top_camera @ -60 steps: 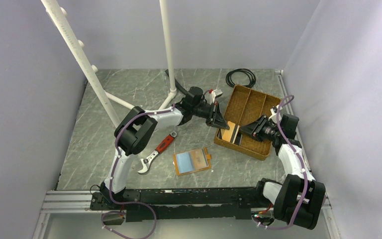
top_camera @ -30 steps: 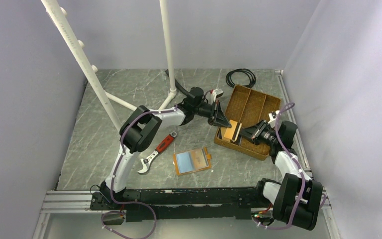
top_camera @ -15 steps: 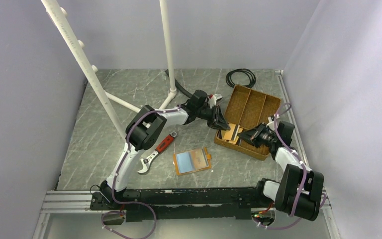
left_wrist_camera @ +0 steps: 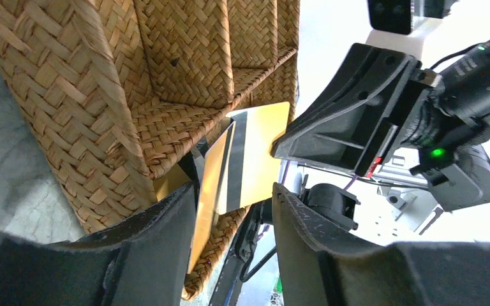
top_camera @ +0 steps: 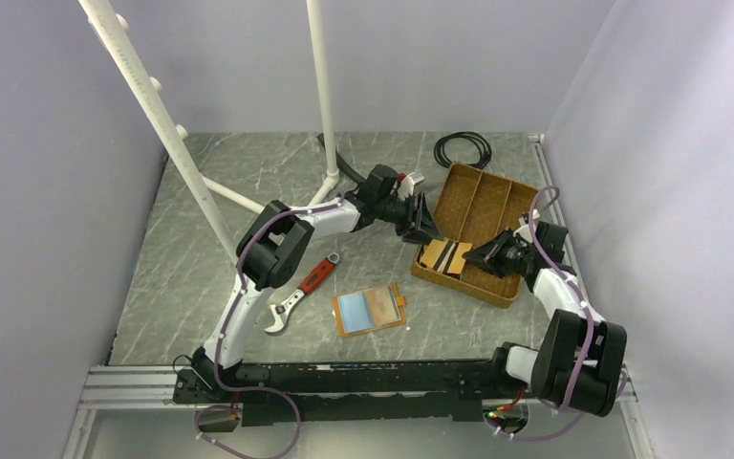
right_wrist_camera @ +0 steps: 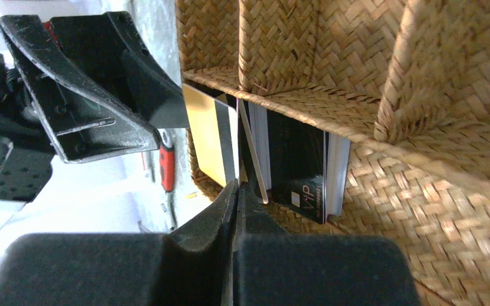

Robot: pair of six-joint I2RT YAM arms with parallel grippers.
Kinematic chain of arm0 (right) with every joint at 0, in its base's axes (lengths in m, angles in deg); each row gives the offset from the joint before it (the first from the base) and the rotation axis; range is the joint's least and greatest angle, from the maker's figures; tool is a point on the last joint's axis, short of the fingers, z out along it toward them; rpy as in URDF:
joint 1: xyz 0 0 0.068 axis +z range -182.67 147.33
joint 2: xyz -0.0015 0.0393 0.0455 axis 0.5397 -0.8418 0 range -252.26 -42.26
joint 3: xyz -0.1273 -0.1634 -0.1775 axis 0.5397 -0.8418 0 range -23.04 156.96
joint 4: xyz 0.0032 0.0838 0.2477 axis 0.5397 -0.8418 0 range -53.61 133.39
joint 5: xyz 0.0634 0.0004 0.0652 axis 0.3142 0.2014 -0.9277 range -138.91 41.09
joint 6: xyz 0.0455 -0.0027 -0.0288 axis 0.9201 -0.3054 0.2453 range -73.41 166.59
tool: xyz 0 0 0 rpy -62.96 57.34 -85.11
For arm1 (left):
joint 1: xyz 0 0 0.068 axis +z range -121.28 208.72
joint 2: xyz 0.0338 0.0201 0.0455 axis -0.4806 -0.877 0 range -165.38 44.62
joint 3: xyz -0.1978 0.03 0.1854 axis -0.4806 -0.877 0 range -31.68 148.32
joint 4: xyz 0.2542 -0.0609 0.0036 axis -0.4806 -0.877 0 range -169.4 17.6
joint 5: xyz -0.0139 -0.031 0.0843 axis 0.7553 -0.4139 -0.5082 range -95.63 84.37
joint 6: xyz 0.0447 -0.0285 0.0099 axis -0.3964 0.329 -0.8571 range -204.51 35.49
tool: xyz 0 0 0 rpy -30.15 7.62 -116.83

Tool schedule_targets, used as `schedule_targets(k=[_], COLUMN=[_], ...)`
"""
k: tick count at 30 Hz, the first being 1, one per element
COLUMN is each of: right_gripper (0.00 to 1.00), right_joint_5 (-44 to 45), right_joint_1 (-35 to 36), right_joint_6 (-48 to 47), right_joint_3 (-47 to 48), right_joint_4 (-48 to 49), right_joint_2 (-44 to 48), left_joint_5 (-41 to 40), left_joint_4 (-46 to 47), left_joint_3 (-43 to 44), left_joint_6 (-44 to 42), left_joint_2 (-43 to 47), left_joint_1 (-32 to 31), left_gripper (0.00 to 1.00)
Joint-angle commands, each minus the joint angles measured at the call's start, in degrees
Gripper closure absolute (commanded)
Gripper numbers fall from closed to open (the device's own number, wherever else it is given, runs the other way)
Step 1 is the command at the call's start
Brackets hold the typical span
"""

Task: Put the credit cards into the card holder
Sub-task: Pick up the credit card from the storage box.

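A gold credit card (left_wrist_camera: pixel 255 153) with a dark stripe stands on edge in the near-left corner of the woven tray (top_camera: pixel 497 206). My left gripper (left_wrist_camera: pixel 233 191) is open, one finger on each side of that card without pinching it. Facing it from the right, my right gripper (right_wrist_camera: pixel 236 186) is shut on a second gold card's (right_wrist_camera: pixel 207 143) edge. Beside it, several more credit cards (right_wrist_camera: pixel 300 166) lean in the same compartment, the front one black. The card holder (top_camera: pixel 371 309) lies open on the table, just to the left of the tray.
A red-handled wrench (top_camera: pixel 301 287) lies left of the card holder. A black cable coil (top_camera: pixel 463 148) sits at the back, behind the tray. White pipes (top_camera: pixel 323 86) rise from the table's back left. The tray's woven dividers (right_wrist_camera: pixel 332 108) fence in the cards.
My left gripper has opened and let go of the gold card. My right gripper has shut on another gold card. Both arms have shifted slightly at the tray's corner.
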Motion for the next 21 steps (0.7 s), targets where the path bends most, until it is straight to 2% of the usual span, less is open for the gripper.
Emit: schedule_targets(k=[1,5,7,9,14,16,19,21], right_gripper=[1.0,1.0,1.0,1.0,1.0,1.0,1.0,1.0], right_joint_5=[9.7,16.6,22.0,28.3,35.5,33.2,22.1,16.6], right_joint_1=[0.4,2.3,4.9,9.1,25.9,29.9,31.6,33.1], right_joint_6=[-4.8,-6.1,-6.9,-7.2,-10.2,-11.3,-13.3,-13.4], right_joint_3=[5.1,9.2,11.7,14.3,21.1,22.5,21.9,21.2], right_joint_4=[-11.3,-17.6,-20.2,-22.2,-24.3,-25.3,-25.4,-25.5], right_joint_2=[4.5,8.3,9.6,10.2,11.2,10.8,8.7,6.7], left_joint_5=[-4.4,-5.4,-6.3,-6.8,-11.4,-12.0,-14.4,-14.9], left_joint_4=[-6.2,-9.3,-11.9,-14.9,-22.7,-25.7,-31.6,-31.8], left_joint_3=[-0.8,-1.1,-0.6,0.3,-3.3,-6.0,-11.8,-17.8], left_joint_6=[-4.6,-6.0,-6.8,-7.5,-12.9,-14.8,-19.0,-19.7], left_joint_2=[2.8,4.5,5.5,6.4,14.7,19.6,27.6,32.6], left_joint_1=[0.0,-0.1,-0.2,-0.2,0.8,2.0,3.0,3.3], left_gripper=[0.46,0.42,0.36,0.25,0.12,0.12,0.11,0.1])
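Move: The right hand already pinches a cream striped credit card over the near-left compartment of the storage box. The open card holder, where the card is due, lies about 22 cm left of this hand, 13 cm back and 7 cm below. Another striped card leans some 6 cm to its left, level with it, 3 cm lower; the box's middle is 4 cm ahead and 3 cm right. From the half-open left hand, the holder is roughly 14 cm left, 17 cm back and 8 cm below. Keeping its shut grip on the credit card's edge, the right hand draws the card up about 9 cm out of the storage box, easing right by 2 cm before swinging left over the box's left end; the wrist rolls its left side down some 25 degrees and turns counter-clockwise. The left hand spreads its fingers nearly fully and backs off left from the leaning card, then also up and slightly back towards the holder's side. ##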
